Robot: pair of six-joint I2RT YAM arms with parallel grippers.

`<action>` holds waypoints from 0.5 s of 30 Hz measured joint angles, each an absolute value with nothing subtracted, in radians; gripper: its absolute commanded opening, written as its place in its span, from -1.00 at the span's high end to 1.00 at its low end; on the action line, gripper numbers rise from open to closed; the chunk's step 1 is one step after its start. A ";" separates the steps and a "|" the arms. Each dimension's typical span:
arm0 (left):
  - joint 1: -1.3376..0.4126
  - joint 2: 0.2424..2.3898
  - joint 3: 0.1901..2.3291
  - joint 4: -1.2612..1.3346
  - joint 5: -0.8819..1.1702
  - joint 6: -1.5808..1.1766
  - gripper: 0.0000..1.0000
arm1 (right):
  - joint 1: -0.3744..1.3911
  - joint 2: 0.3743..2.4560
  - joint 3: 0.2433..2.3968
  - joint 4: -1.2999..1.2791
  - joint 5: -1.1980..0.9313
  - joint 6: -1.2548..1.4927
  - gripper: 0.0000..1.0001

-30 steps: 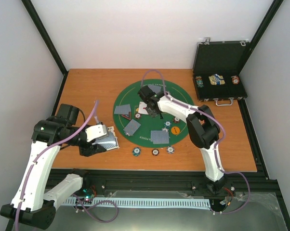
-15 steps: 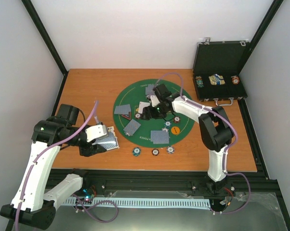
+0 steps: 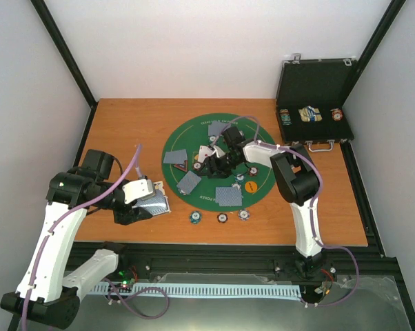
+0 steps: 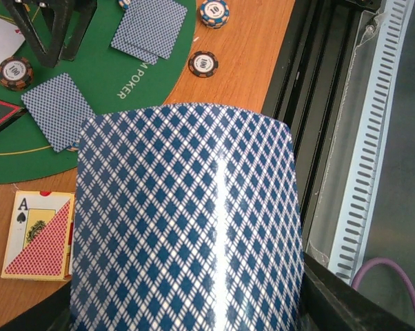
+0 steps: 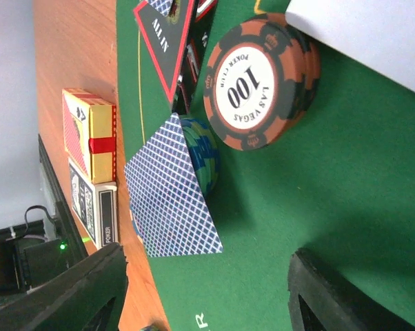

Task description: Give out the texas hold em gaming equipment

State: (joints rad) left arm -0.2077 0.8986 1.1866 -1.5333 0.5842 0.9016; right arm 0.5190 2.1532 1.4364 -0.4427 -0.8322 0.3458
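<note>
On the round green mat point(image 3: 194, 134), blue-backed playing cards lie face down point(image 3: 189, 182) point(image 3: 228, 196). My left gripper point(image 3: 147, 205) is shut on a deck of cards point(image 4: 187, 221) over the wood left of the mat; its fingers are hidden behind the deck. My right gripper point(image 5: 207, 296) hovers low over the mat's middle point(image 3: 220, 167), open, with only green felt between its fingers. Just ahead of it are a stack of orange-and-black chips point(image 5: 259, 86), a card point(image 5: 169, 189) leaning on a green-blue chip stack, and the black-and-red triangle marker point(image 5: 166, 34).
Striped chips point(image 3: 194, 218) point(image 3: 223, 218) point(image 3: 244, 214) lie on the wood by the mat's near edge. An orange disc point(image 3: 251, 186) sits on the mat. Card boxes point(image 5: 90, 134) point(image 4: 38, 234) lie left of the mat. The open black case point(image 3: 314, 83) stands at the back right.
My right gripper has opened and moved toward the near side of the mat's middle, its elbow swinging right, then back left. The left arm and its deck have not moved.
</note>
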 measured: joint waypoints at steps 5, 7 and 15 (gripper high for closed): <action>-0.208 0.899 1.186 -1.533 0.583 0.902 0.76 | 0.526 2.180 1.448 -0.414 -0.865 0.369 0.00; -0.208 0.899 1.184 -1.533 0.583 0.902 0.75 | 0.539 2.193 1.458 -0.406 -0.871 0.381 0.10; -0.208 0.899 1.174 -1.531 0.579 0.902 0.75 | 0.585 2.213 1.459 -0.374 -0.875 0.416 0.72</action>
State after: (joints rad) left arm -0.2077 0.8993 1.1744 -1.5314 0.5785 0.9020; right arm 0.5846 2.2127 1.4586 -0.3737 -0.8753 0.4160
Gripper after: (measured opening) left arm 0.584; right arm 0.266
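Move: The face-down card propped on a green-blue chip stack lies about 6 cm left of the right hand, 2 cm back and 2 cm below; that stack is some 4 cm left and 1 cm back. At similar height, the brown 100 chips stand 3 cm farther out and 3 cm left, the red triangle marker 3 cm out and 8 cm left. From the left hand, the card is roughly 19 cm ahead, 13 cm right and 22 cm lower. Leftward, and somewhat back, the right hand slides about 3.5 cm, sinking by around 1 cm, past the brown 100 chips towards the face-down card. Its fingers close from well open to about a quarter open while the wrist hardly turns; the fingertips come up against the card's near edge and push it left. ##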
